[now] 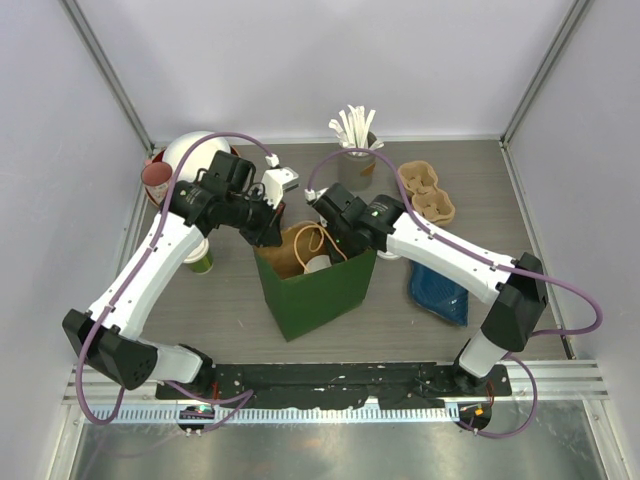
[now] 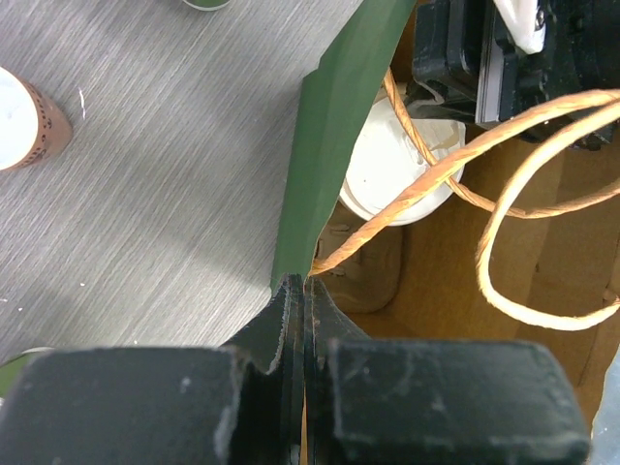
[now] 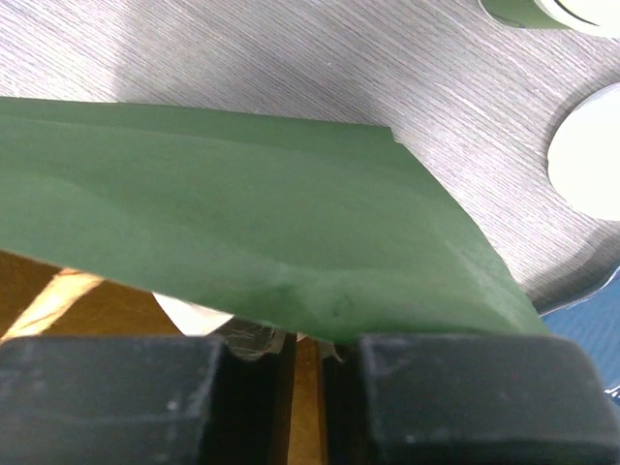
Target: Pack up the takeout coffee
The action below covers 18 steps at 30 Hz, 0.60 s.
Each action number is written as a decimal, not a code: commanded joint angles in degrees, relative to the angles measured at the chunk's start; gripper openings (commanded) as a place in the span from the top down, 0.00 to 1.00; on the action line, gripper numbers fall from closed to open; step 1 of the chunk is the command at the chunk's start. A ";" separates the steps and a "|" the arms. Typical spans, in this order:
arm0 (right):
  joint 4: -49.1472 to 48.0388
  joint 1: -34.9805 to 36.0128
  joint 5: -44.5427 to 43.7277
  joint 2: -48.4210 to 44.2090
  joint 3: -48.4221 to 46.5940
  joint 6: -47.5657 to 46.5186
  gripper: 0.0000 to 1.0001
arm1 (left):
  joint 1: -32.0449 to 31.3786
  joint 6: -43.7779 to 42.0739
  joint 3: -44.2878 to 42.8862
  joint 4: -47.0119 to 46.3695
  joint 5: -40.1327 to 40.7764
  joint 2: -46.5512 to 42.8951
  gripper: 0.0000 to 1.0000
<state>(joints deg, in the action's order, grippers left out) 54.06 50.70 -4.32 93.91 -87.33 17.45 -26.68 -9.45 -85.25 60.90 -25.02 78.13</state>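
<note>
A green paper bag (image 1: 318, 285) stands open mid-table, brown inside, with twine handles (image 2: 504, 208). One takeout coffee cup with a white lid (image 2: 392, 174) sits inside it (image 1: 317, 264). Another green cup (image 1: 201, 258) stands on the table beside my left arm. My left gripper (image 1: 268, 228) is shut on the bag's left rim (image 2: 304, 283). My right gripper (image 1: 335, 233) is down inside the bag, by the white-lidded cup. Its fingers stand a narrow gap apart (image 3: 308, 339), and the green wall (image 3: 271, 242) curls over their tips. A green cup (image 3: 528, 10) and a white lid (image 3: 586, 150) show beyond it.
A pulp cup carrier (image 1: 426, 192) and a holder of white straws (image 1: 355, 148) stand at the back. A blue packet (image 1: 440, 290) lies under my right arm. A red-and-white cup (image 1: 157, 178) and a white bowl (image 1: 195, 150) sit at the back left.
</note>
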 commanded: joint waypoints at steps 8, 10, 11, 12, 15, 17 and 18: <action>3.42 -0.25 -2.54 0.84 -1.53 1.00 0.63 | 0.22 -1.53 -0.35 1.41 1.81 -1.66 1.00; 3.51 -0.25 -2.63 0.40 -2.05 1.00 0.61 | 0.22 -1.88 -0.44 1.76 1.90 -1.49 1.00; 3.42 -0.16 -2.71 0.40 -2.06 0.92 0.59 | 0.13 -1.97 -0.44 1.76 2.07 -1.49 1.00; 3.50 -0.25 -2.89 0.14 -2.32 1.09 0.57 | 0.13 -2.15 -0.53 1.94 2.16 -1.57 1.00; 3.42 -0.25 -3.24 -0.39 -2.76 1.09 0.52 | 0.22 -2.67 -0.79 2.29 2.69 -1.40 1.00; 3.33 -0.25 -3.59 -0.66 -3.02 1.09 0.50 | 0.22 -2.94 -0.88 2.73 2.87 -1.22 1.00; 3.42 -0.25 -3.68 -0.66 -3.20 1.18 0.49 | 0.13 -2.94 -1.05 2.90 2.87 -1.22 1.00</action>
<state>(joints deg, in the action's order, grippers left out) 56.73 50.61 -5.89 94.26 -87.88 17.91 -26.65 -11.00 -85.25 61.39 -23.53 78.04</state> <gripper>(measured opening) 0.494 0.012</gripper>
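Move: The lidded cup inside the bag is just under the right gripper: its lid about 2 cm ahead, 2 cm to the left and 4 cm below. The bag's far rim lies right at the right fingertips. From that hand, the cup tray in the bag is roughly 7 cm left, 3 cm ahead and 14 cm down; the loose lid on the table some 10 cm right, 8 cm ahead and 15 cm down. From the left gripper the lidded cup is about 11 cm right, 1 cm ahead and 11 cm below. Spread the right fingers to about half open and let the bag's far rim come free, holding the hand nearly still at first, then easing it about 1 cm to the right over the lidded cup. Keep the left fingers shut on the rim beside the handle's root, holding the bag's left end up almost without moving. ##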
